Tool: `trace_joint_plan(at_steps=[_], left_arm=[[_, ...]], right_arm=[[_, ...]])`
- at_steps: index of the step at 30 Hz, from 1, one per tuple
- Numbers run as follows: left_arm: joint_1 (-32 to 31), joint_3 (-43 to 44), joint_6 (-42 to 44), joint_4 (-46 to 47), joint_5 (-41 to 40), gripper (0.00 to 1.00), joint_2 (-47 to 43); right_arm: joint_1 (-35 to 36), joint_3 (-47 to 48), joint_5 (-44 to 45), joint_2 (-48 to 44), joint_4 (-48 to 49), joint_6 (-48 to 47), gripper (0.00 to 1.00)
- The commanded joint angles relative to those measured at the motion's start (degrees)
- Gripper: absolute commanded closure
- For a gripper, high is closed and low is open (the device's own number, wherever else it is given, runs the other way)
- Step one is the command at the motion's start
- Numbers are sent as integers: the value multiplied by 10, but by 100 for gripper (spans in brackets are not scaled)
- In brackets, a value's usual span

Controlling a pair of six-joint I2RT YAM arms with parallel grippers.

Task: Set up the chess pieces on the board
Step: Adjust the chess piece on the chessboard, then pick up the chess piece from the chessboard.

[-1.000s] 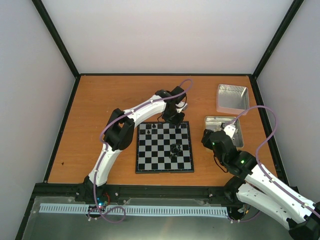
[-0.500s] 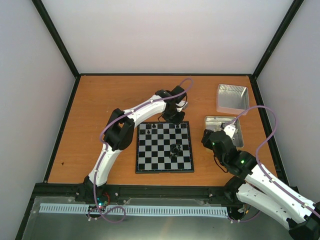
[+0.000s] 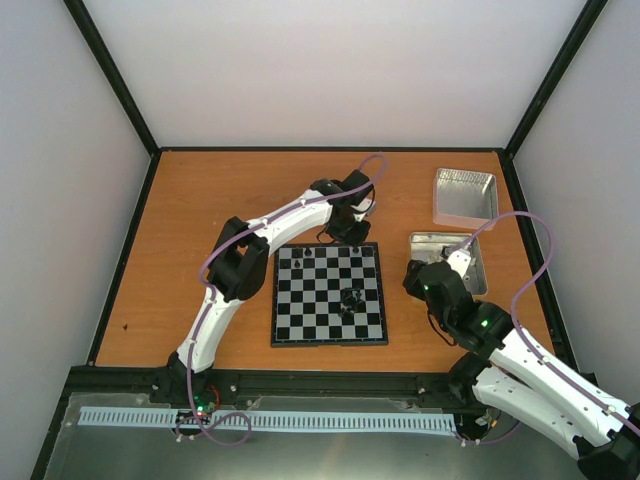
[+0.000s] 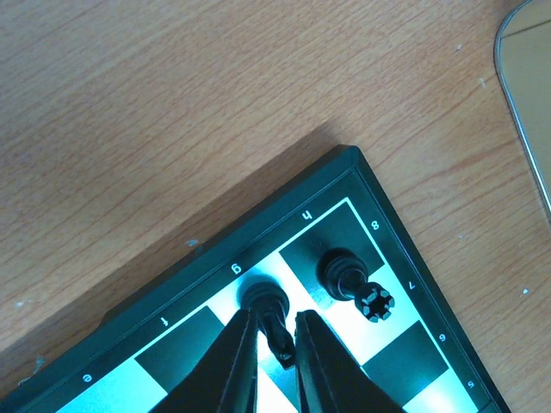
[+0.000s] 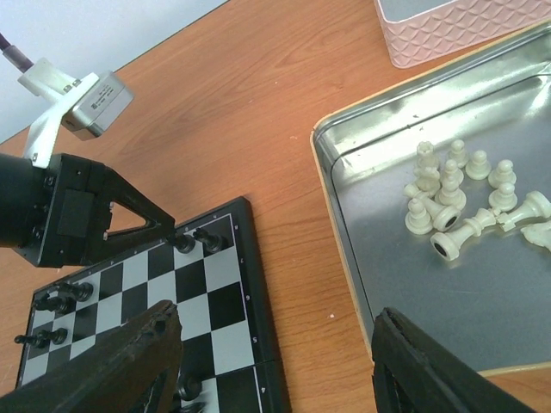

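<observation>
The board [image 3: 300,322] lies mid-table, its far right corner [image 4: 284,206] filling the left wrist view. My left gripper [image 3: 349,236] [image 4: 275,318] is at that corner, fingers close on either side of a black chess piece [image 4: 263,297] whose base rests on the back-row square beside the corner. Another black piece [image 4: 344,271] stands on the corner square. More black pieces stand at the back left [image 3: 302,254], and a small heap of them [image 3: 350,298] lies on the board's right half. My right gripper [image 3: 424,270] [image 5: 275,318] hangs open over the gap between board and tin, holding nothing.
A silver tin [image 3: 477,276] [image 5: 387,224] right of the board holds several cream-white pieces [image 5: 456,194]. A second tin [image 3: 465,197] [image 5: 456,30] sits behind it at the back right. Black frame rails edge the table.
My left gripper has shifted slightly toward the board's far edge. The right arm has not moved.
</observation>
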Motion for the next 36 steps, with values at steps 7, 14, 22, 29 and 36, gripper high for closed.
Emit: trace_joint_plan(at_steps=[7,14,22,29,36], left_arm=[[-2,-24,0,26,-8,77,-95],[-1,-243,-22,164,-50,68,-268],[2,-554,-60,346,-117,59,-543],[6,-704,-64,421,-171,46,-710],[8,-754,-65,425,-270,43,-809]], right_arm=[[-4,-3,-33,-5,3,-41,39],[-4,16,-193,57,12,-143,40],[0,68,-288,203,-20,-176,47],[50,109,-297,297,-21,-153,56],[112,154,-250,374,-63,-114,63]])
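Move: The left fingertips are around the top of the black piece on the far row, one square in from the far right corner; its middle is about 2 cm beneath them. The corner rook stands 3 cm to the right of that piece, and three placed pieces stand some 14 cm to the left. For the right hand, the heap of black pieces is about 16 cm left, 1 cm ahead and 14 cm down; the white-piece tray is 10 cm ahead, 7 cm right. Straight up first, the left hand clears the black piece, then swings left and back across the board, still rising, to end about 18 cm left and 15 cm higher, its fingers opening wide and tipping forward. Meanwhile the right hand sweeps left about 13 cm and sinks towards the heap, turning counter-clockwise, pitching down and partly closing its still empty fingers. ##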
